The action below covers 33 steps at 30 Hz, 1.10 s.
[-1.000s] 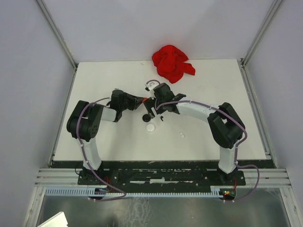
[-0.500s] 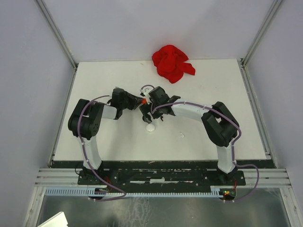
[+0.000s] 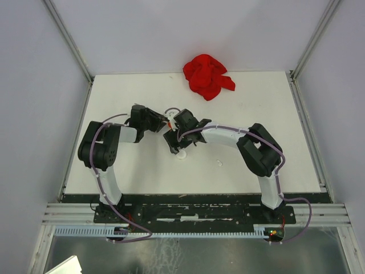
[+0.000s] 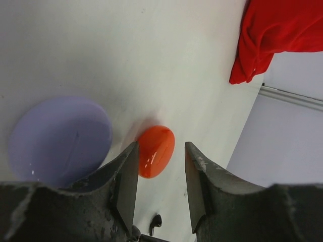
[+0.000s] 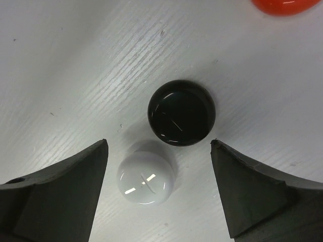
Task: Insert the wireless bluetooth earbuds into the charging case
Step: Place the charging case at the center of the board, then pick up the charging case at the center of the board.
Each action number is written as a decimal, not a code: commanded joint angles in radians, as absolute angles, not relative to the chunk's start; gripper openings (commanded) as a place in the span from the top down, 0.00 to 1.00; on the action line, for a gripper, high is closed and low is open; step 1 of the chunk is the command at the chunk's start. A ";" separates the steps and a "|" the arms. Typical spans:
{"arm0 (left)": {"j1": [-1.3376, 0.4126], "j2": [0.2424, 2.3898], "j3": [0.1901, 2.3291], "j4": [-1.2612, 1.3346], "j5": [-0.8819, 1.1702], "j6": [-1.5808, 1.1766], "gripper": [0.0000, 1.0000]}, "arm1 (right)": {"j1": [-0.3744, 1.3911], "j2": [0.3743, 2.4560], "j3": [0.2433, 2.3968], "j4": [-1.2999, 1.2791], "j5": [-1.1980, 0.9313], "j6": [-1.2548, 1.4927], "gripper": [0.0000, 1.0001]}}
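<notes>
Four closed round cases lie on the white table. An orange-red case point(image 4: 156, 151) rests on the table between the tips of my left gripper point(image 4: 160, 169), whose jaws stand apart from it, open. A lilac case point(image 4: 60, 138) lies to its left. A tiny black earbud point(image 4: 155, 222) lies low between the fingers. My right gripper point(image 5: 159, 146) hangs wide open above a black case point(image 5: 181, 112) and a white case point(image 5: 146, 179), touching neither. From above, the two grippers point(image 3: 163, 121) point(image 3: 173, 141) crowd the table's middle, and a small white earbud point(image 3: 219, 163) lies alone to the right.
A crumpled red cloth point(image 3: 206, 76) lies at the back edge of the table point(image 3: 274, 125), also showing in the left wrist view as the cloth point(image 4: 282, 35). Grey walls and metal rails point(image 3: 74, 131) bound the table on three sides.
My left gripper has opened off the orange-red case, which now rests on the table. Both arms have shifted left, and the right gripper has come down over the black and white cases.
</notes>
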<state>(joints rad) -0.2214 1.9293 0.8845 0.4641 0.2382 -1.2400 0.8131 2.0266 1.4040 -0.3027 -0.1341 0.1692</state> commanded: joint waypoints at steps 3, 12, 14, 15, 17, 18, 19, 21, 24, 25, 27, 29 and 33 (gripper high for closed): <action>-0.204 1.770 0.886 0.413 0.210 -1.154 0.52 | 0.835 2.037 1.442 -0.288 -0.141 0.196 0.10; -0.169 1.567 0.816 0.361 0.148 -1.132 0.53 | 0.864 2.061 1.460 -0.285 -0.141 0.206 0.10; -0.155 1.519 0.788 0.350 0.133 -1.128 0.53 | 0.873 2.067 1.471 -0.286 -0.140 0.207 0.10; -0.149 1.496 0.778 0.343 0.125 -1.126 0.53 | 0.879 2.068 1.478 -0.285 -0.139 0.208 0.10; -0.139 1.457 0.758 0.328 0.111 -1.118 0.53 | 0.887 2.076 1.494 -0.288 -0.139 0.210 0.10; -0.135 1.439 0.752 0.319 0.105 -1.113 0.53 | 0.891 2.082 1.504 -0.292 -0.139 0.210 0.10; -0.129 1.425 0.745 0.313 0.101 -1.110 0.52 | 0.896 2.086 1.513 -0.294 -0.138 0.210 0.10; -0.116 1.398 0.728 0.307 0.098 -1.110 0.52 | 0.905 2.095 1.529 -0.296 -0.135 0.212 0.10; -0.098 1.367 0.707 0.304 0.102 -1.113 0.52 | 0.914 2.110 1.560 -0.303 -0.127 0.211 0.10; -0.092 1.361 0.701 0.304 0.103 -1.114 0.52 | 0.917 2.114 1.568 -0.306 -0.124 0.212 0.10; -0.083 1.352 0.690 0.304 0.110 -1.116 0.52 | 0.918 2.119 1.582 -0.304 -0.112 0.209 0.10; -0.074 1.344 0.681 0.304 0.112 -1.116 0.52 | 0.919 2.117 1.592 -0.307 -0.106 0.204 0.10; -0.058 1.330 0.667 0.304 0.117 -1.113 0.52 | 0.919 2.064 1.569 -0.281 -0.081 0.180 0.10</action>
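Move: The red case, just set down, lies about 2 cm to the left hand's right, 1 cm ahead and 2 cm below its open fingertips; the purple case is some 3 cm to this hand's left and 1 cm back. From the wide-open right hand the black case lies about 2 cm ahead, 1 cm left and 2 cm below, the white one roughly 3 cm back and 1 cm right, the red one about 9 cm ahead and 4 cm left. The left hand, its fingers already parted and staying so, comes away from the red case almost straight up, then swings left and a little back, ending some 11 cm higher and 9 cm farther left with its fingertips tipped up and turned counter-clockwise by about 10 degrees. Meanwhile the right hand stays low and wide open, easing back about 2 cm and then sweeping some 5.5 cm left past the near side of the black case, away from the white one, its right-hand finger coming up against the black case's edge. ##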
